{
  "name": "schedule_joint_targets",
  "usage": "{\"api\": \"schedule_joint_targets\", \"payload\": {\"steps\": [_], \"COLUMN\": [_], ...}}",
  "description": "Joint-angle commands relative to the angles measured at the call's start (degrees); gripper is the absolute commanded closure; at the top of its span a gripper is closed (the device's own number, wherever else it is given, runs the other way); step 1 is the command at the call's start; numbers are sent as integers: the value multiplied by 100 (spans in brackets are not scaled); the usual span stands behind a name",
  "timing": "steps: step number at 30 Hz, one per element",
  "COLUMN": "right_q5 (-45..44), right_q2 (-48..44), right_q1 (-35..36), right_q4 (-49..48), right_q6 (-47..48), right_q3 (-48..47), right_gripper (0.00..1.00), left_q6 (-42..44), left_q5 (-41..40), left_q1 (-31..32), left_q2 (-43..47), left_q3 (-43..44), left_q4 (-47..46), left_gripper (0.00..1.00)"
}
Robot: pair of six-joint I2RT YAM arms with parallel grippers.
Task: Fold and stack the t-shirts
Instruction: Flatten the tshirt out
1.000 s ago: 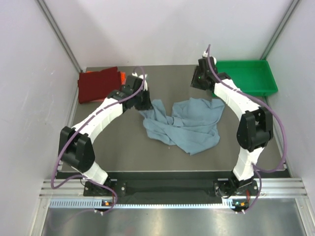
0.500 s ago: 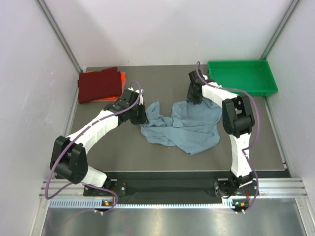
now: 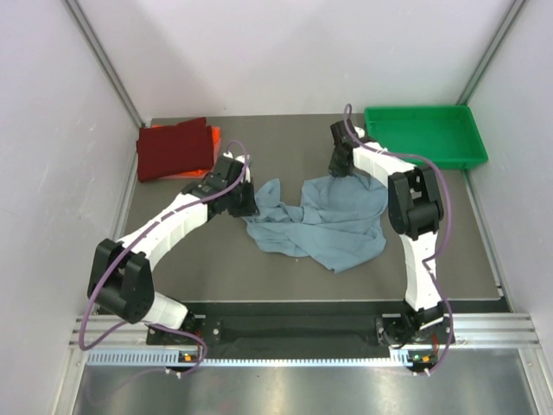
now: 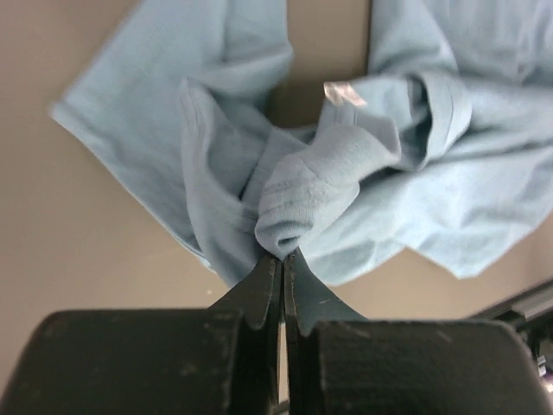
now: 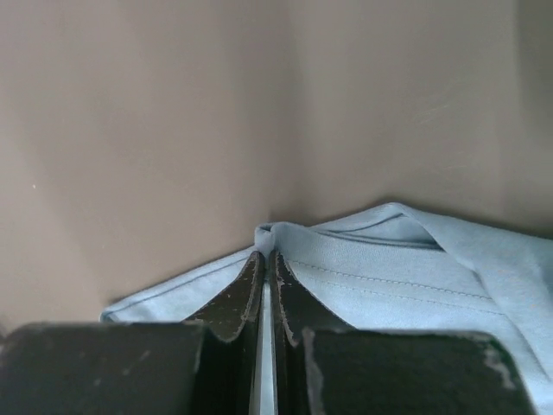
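Note:
A crumpled grey-blue t-shirt [image 3: 328, 220] lies in the middle of the table. My left gripper [image 3: 248, 207] is shut on a bunched fold [image 4: 298, 207] at its left edge. My right gripper [image 3: 339, 169] is shut on the hemmed edge [image 5: 363, 259] at the shirt's far side, pinching a small tuck of cloth. A dark red t-shirt [image 3: 175, 149], folded into a rectangle, lies at the back left on top of an orange t-shirt [image 3: 215, 136], of which only a strip shows.
A green plastic tray [image 3: 428, 134] stands at the back right corner. White walls close in the table on three sides. Bare table [image 3: 216, 268] shows in front of the shirt.
My right gripper came almost straight down to the shirt's far edge and shut on it. The left gripper drew its fold slightly left and nearer.

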State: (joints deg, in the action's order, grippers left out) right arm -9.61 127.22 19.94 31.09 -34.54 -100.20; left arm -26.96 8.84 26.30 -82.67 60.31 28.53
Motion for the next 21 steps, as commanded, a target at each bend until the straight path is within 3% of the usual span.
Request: {"api": "schedule_joint_targets", "payload": {"steps": [1, 7, 8, 11, 16, 21], "right_q5": [-139, -200, -173, 116, 275, 538], "right_q2": [-539, -2135, -2383, -3447, -5342, -7068], "right_q1": [-236, -718, -807, -1264, -1827, -1898], "right_q4": [-139, 546, 599, 766, 1170, 1110], "right_q6": [211, 606, 694, 808, 1037, 853], "right_q3": [-385, -808, -634, 24, 1779, 4093], "right_gripper": [100, 100, 100, 100, 100, 100], "left_q6": [42, 33, 33, -11, -142, -502], "left_q5": [-497, -655, -690, -735, -647, -691], "left_q1": [-72, -257, -257, -284, -293, -293], "left_q2": [-47, -468, -495, -329, 373, 1454], "left_q3": [585, 2474, 2903, 3135, 2294, 194], "left_q4": [37, 791, 890, 1040, 1006, 742], "left_gripper": [100, 100, 100, 100, 100, 100]}}
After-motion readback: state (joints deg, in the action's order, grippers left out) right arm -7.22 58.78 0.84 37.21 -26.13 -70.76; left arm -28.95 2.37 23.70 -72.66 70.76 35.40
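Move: Pinched in both grippers, the grey-blue t-shirt lies with its middle about 13 cm back and 4 cm left of the right hand, just below it, and roughly 18 cm right of the left hand, level fore and aft but some 8 cm lower. The green box is about 10 cm ahead and 23 cm right of the right hand. From the left hand, the dark red shirt sits some 17 cm ahead, 20 cm left and a little lower. Sweeping its pinched edge of the t-shirt up off the table, the right hand climbs about 30 cm while swinging right and then back some 18 cm each, tipping its fingers outward by about 30 degrees and sinking slightly at the end. The left hand keeps its pinch, rising and reaching forward about 8 cm, then drawing back and dropping a little to finish some 11 cm higher. ##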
